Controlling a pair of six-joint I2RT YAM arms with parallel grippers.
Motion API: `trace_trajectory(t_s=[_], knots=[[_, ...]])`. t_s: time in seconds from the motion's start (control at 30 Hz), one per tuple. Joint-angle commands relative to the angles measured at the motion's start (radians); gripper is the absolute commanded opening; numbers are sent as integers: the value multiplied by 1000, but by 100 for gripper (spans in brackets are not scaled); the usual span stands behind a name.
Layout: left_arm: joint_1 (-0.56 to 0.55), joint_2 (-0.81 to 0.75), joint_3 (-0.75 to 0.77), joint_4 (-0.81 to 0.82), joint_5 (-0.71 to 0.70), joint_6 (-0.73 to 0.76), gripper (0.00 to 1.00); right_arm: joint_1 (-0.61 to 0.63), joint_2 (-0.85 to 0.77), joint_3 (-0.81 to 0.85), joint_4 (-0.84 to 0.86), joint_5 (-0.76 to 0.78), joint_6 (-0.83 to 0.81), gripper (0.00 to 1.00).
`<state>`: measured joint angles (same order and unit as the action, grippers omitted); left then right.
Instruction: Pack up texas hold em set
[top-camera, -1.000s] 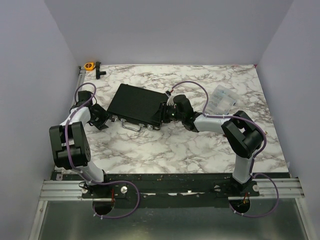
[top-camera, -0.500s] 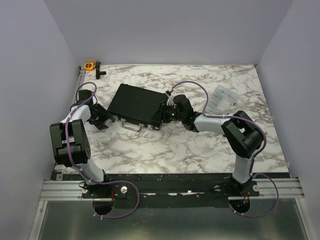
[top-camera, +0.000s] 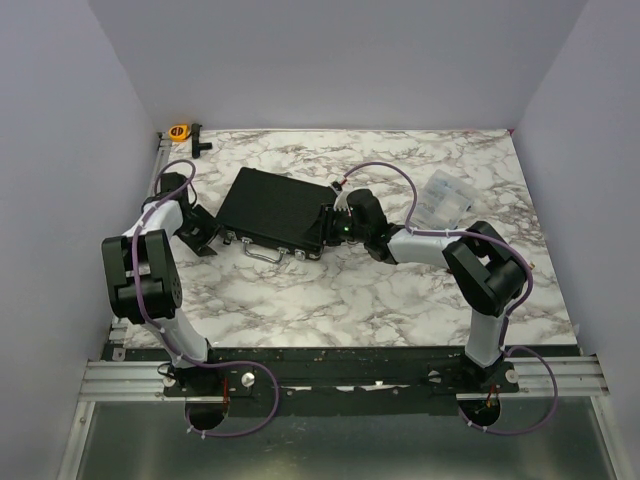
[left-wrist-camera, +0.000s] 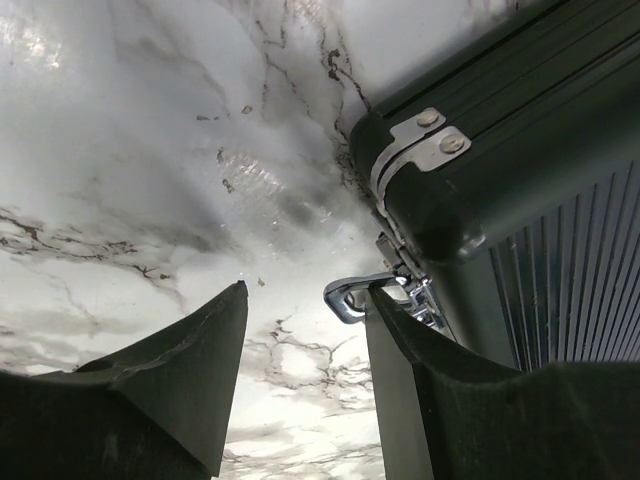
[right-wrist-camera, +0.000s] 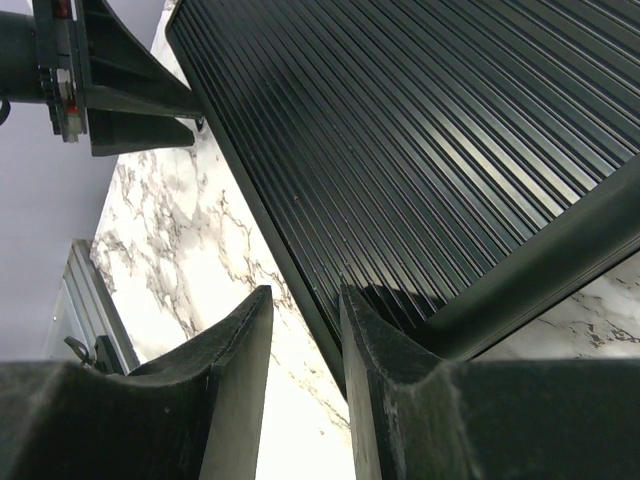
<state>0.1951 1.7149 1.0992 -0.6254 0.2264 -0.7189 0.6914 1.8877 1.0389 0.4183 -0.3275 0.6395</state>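
The black case (top-camera: 272, 208) of the hold em set lies shut on the marble table, its silver handle (top-camera: 262, 254) facing the arms. No chips, cards or discs show. My left gripper (top-camera: 207, 240) is open at the case's near-left corner. In the left wrist view the gripper (left-wrist-camera: 305, 290) has marble and the end of a silver latch in its gap, and its right finger (left-wrist-camera: 400, 340) touches the latch (left-wrist-camera: 350, 295) below the silver corner piece (left-wrist-camera: 420, 150). My right gripper (top-camera: 335, 225) is at the case's right end. In the right wrist view the gripper (right-wrist-camera: 305, 292) is open by a narrow gap, at the ribbed lid's (right-wrist-camera: 420, 150) edge.
An orange tape roll (top-camera: 178, 131) and a small black part (top-camera: 198, 142) sit at the back left corner. A clear plastic bag (top-camera: 445, 200) lies right of the case. Walls close the table on three sides. The left arm shows beyond the case in the right wrist view (right-wrist-camera: 110, 90).
The left arm's upper links have shifted a little back and right; its gripper stays at the case's near-left corner. The case and the right arm have not moved.
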Motion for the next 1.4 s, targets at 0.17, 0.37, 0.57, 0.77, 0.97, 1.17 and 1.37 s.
trace_trajectory(t_s=[0.17,0.37,0.57,0.77,0.97,1.17,1.37], knots=[[-38,84,113,-107,-100,-22,52,-7,47,-25,-69,-12,-1,36],[-40,59,109,-113,-116,-22,52,-7,49,-23,-70,-13,0,36],[-39,10,86,-108,-140,-8,52,-7,51,-22,-70,-18,2,36],[-39,18,54,-74,-21,-91,52,-7,48,-23,-69,-19,2,36],[-39,-45,-43,54,12,-273,51,-7,42,-26,-68,-19,2,36],[-32,-50,-137,168,-4,-450,44,-7,34,-32,-63,-25,3,36],[-27,-69,-241,354,-40,-558,21,-7,31,-37,-58,-24,3,36]])
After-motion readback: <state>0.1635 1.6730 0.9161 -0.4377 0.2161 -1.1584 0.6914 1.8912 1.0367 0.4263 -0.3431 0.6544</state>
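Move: The case's left latch is about 4 cm to the left hand's right, level with it fore and aft and roughly 1 cm lower. The case's near left corner lies some 3 cm ahead and 2 cm right, while the handle's middle is about 12 cm right and 4 cm back. For the right hand, waiting at the case's other end, that latch lies about 22 cm left, 1 cm back and 5 cm below. At the left latch, the left hand first makes only small shifts, dipping and rising again by under a centimetre. Then it slides about 2 cm right towards the latch and sinks some 2 cm, turning about 20 degrees counter-clockwise while its half-open fingers close to roughly a quarter just outside the latch. Contact can't be made out. The right hand stays at the case's right end. ##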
